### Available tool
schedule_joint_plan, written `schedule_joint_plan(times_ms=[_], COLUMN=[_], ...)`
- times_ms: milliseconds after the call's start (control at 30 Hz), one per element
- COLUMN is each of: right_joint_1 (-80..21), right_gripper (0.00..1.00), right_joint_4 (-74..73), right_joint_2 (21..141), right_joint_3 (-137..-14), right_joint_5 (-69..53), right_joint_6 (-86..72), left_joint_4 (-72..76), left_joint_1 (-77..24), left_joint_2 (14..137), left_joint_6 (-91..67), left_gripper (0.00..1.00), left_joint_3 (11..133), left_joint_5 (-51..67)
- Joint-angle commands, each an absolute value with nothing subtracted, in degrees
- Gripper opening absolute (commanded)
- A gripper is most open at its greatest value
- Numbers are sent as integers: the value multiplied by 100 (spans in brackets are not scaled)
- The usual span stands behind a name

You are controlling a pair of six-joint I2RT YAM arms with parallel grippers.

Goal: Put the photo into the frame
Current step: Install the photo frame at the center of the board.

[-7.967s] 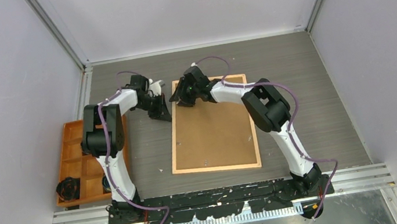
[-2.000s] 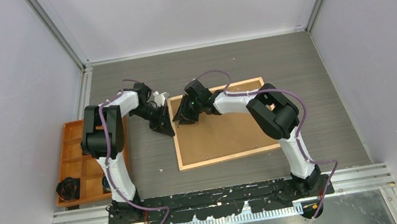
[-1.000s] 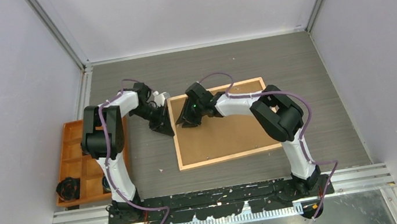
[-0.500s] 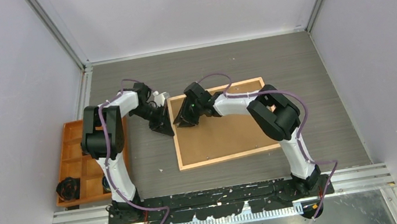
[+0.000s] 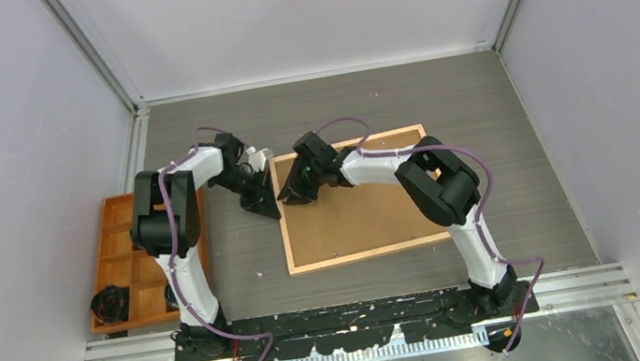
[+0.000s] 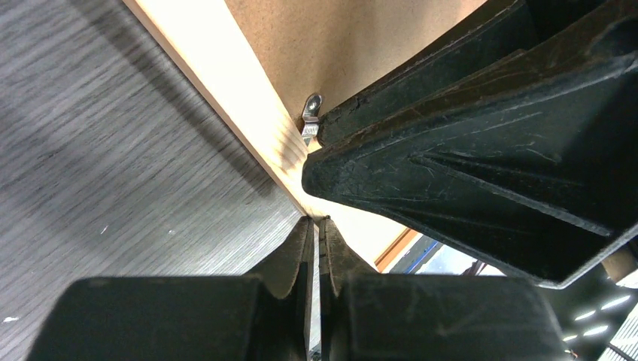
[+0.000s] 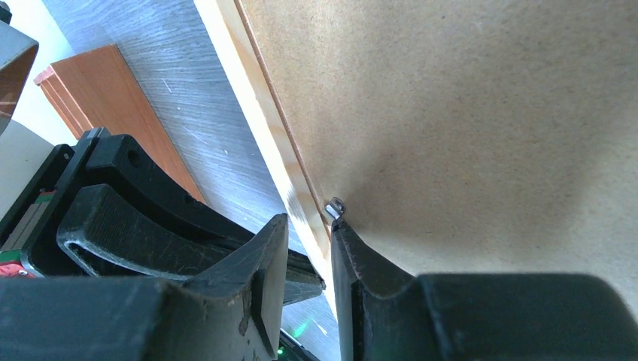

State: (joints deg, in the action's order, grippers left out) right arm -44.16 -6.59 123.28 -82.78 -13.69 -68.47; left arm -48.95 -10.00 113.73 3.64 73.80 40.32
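The frame (image 5: 369,253) lies face down on the table, its brown backing board (image 5: 359,213) on top. The photo is hidden. My left gripper (image 5: 265,209) is shut with nothing in it, its tips (image 6: 316,219) touching the outside of the frame's left strip (image 6: 226,83). My right gripper (image 5: 292,194) is open and straddles that same strip (image 7: 256,120). Its inner finger (image 7: 361,256) rests on the board against a small metal tab (image 7: 333,207). Its outer finger (image 7: 263,256) hangs just outside the strip, apart from it. The two grippers nearly touch.
An orange compartment tray (image 5: 124,260) stands at the table's left edge with a black coil (image 5: 110,302) in its near corner. More metal tabs sit along the frame's inner edges. Grey walls close in the table on both sides.
Since the earliest frame the frame has turned from upright to lengthwise. In the last second my right gripper edged left onto the strip and its jaws narrowed a little. My left arm stayed put.
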Motion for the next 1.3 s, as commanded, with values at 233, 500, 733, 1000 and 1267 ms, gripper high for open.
schedule_joint_plan(times_ms=[233, 500, 733, 1000, 1267], right_joint_1=[-4435, -4389, -4382, -4016, -2385], right_gripper=[31, 31, 30, 41, 77], right_joint_4=[-510, -453, -396, -82, -426], right_joint_2=[12499, 12592, 12607, 11816, 9754], right_joint_3=[-8434, -8523, -8521, -8173, -6672], right_joint_5=[-977, -937, -949, -1212, -1230], right_joint_6=[-6899, -6885, -6861, -6706, -6106], left_joint_4=[-4439, -4464, -4499, -4768, -5126], left_joint_1=[-1055, -1055, -1055, -993, -853], left_joint_2=[11286, 11272, 11273, 11127, 10782], left_joint_6=[589, 597, 646, 878, 1459], left_gripper=[4, 4, 4, 4, 5], left_joint_3=[7312, 7321, 7316, 7410, 7399], left_joint_5=[3751, 3769, 3758, 3636, 3413])
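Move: The left-edge clip is right at the right hand's fingertips, about 1 cm below the hand point. The far-edge clip lies some 9 cm ahead and 7 cm right of it, and the frame's far left corner about 10 cm ahead and 2 cm left. From the left hand, whose closed tips are at the frame's left bar, the left-edge clip is about 3 cm ahead and 3 cm right. Right hand stays on the clip, then opens, sweeping about 10 cm right, up and forward; left eases off bar. ##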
